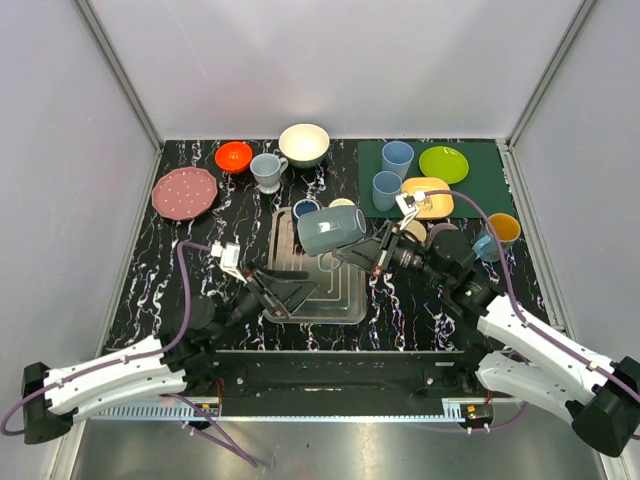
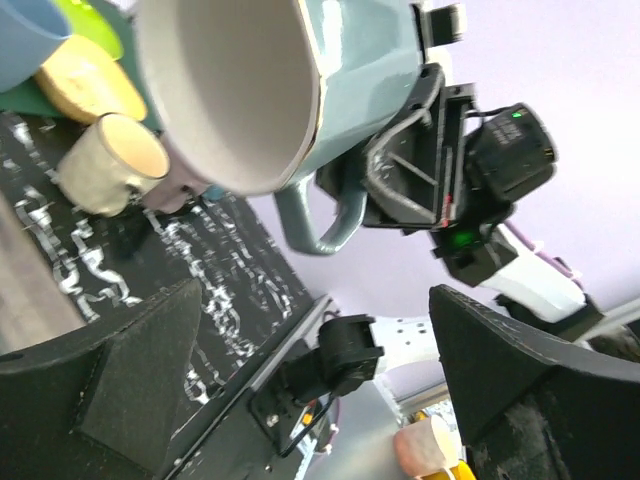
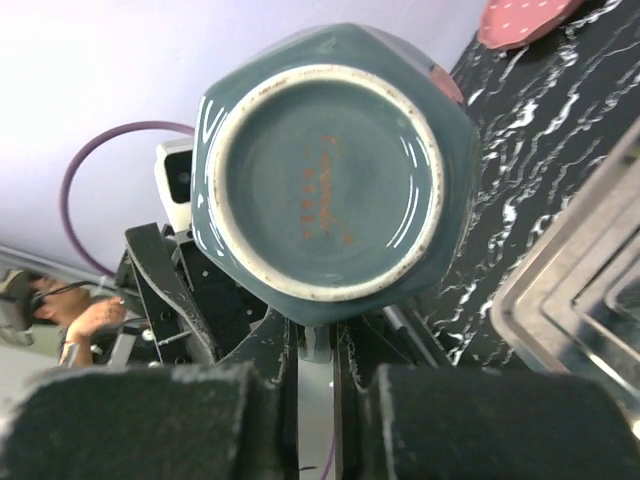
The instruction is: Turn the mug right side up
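A grey-blue mug (image 1: 332,230) hangs on its side above the metal tray (image 1: 345,306), with its mouth facing left. My right gripper (image 1: 362,254) is shut on the mug's handle. In the right wrist view the mug's round base (image 3: 330,180) faces the camera, and my right gripper (image 3: 318,372) pinches the handle (image 3: 317,345) just below it. My left gripper (image 1: 290,293) is open and empty over the tray, below and to the left of the mug. In the left wrist view the mug's pale inside (image 2: 230,90) looms at the top, well above my left gripper (image 2: 330,395).
A pink plate (image 1: 184,192), orange bowl (image 1: 233,155), grey mug (image 1: 268,170) and cream bowl (image 1: 304,144) stand at the back. A green mat (image 1: 485,195) holds two blue cups (image 1: 397,157), a green plate (image 1: 443,163) and a yellow plate (image 1: 428,196). A yellow mug (image 1: 502,230) stands at the right.
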Available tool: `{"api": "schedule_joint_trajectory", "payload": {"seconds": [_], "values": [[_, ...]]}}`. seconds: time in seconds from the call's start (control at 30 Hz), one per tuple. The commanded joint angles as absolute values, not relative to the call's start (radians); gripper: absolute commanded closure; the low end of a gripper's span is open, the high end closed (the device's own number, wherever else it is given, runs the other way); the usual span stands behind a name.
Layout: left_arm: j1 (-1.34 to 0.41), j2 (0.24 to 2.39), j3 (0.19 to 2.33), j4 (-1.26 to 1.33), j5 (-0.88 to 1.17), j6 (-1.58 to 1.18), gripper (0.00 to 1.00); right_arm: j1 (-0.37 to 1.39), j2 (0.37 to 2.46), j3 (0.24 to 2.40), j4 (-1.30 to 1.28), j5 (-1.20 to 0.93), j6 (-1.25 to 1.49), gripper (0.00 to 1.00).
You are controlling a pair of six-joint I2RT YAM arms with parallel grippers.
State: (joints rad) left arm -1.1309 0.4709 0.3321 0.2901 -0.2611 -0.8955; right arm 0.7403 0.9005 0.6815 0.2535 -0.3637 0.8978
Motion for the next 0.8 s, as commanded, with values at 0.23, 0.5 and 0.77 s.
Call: {"api": "schedule_joint_trajectory", "payload": {"seconds": [0.23, 0.5, 0.77], "values": [[-1.040, 0.709, 0.405, 0.716, -0.069, -0.939, 0.04, 0.735, 0.825, 0.675, 0.528, -0.469, 1.014, 1.00], [-0.914, 0.869, 0.422, 1.004, 0.115, -1.080, 0.22, 0.735, 0.808, 0.644, 0.506, -0.483, 1.009, 1.00], [-0.902, 0.979, 0.489, 1.135, 0.265, -1.143, 0.46, 0.735, 0.790, 0.643, 0.469, -0.476, 0.991, 1.00]]}}
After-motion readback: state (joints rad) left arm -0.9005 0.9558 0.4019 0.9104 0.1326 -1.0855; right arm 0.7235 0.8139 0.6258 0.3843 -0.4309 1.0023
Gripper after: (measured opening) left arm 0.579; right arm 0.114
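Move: The grey-blue mug, on its side with its handle in the right fingers, has its middle about 3 cm left of, 1 cm ahead of and 5 cm above the right hand. From the left hand that handle is 5 cm ahead, 6 cm right and 2 cm up. The tray's middle is 14 cm ahead, 1 cm right and 24 cm below; the dark blue mug stands 12 cm beyond the tray's middle and 3 cm left of it. The mug stays sideways in the right hand's pinch while that hand raises it some 3 cm and draws it back a little. The open left hand comes in beneath the mouth towards the handle, about 5 cm to the right and as much up, also forward, its wrist turning clockwise and rolling left side down; its fingers close to a bit over half. Contact can't be seen. ##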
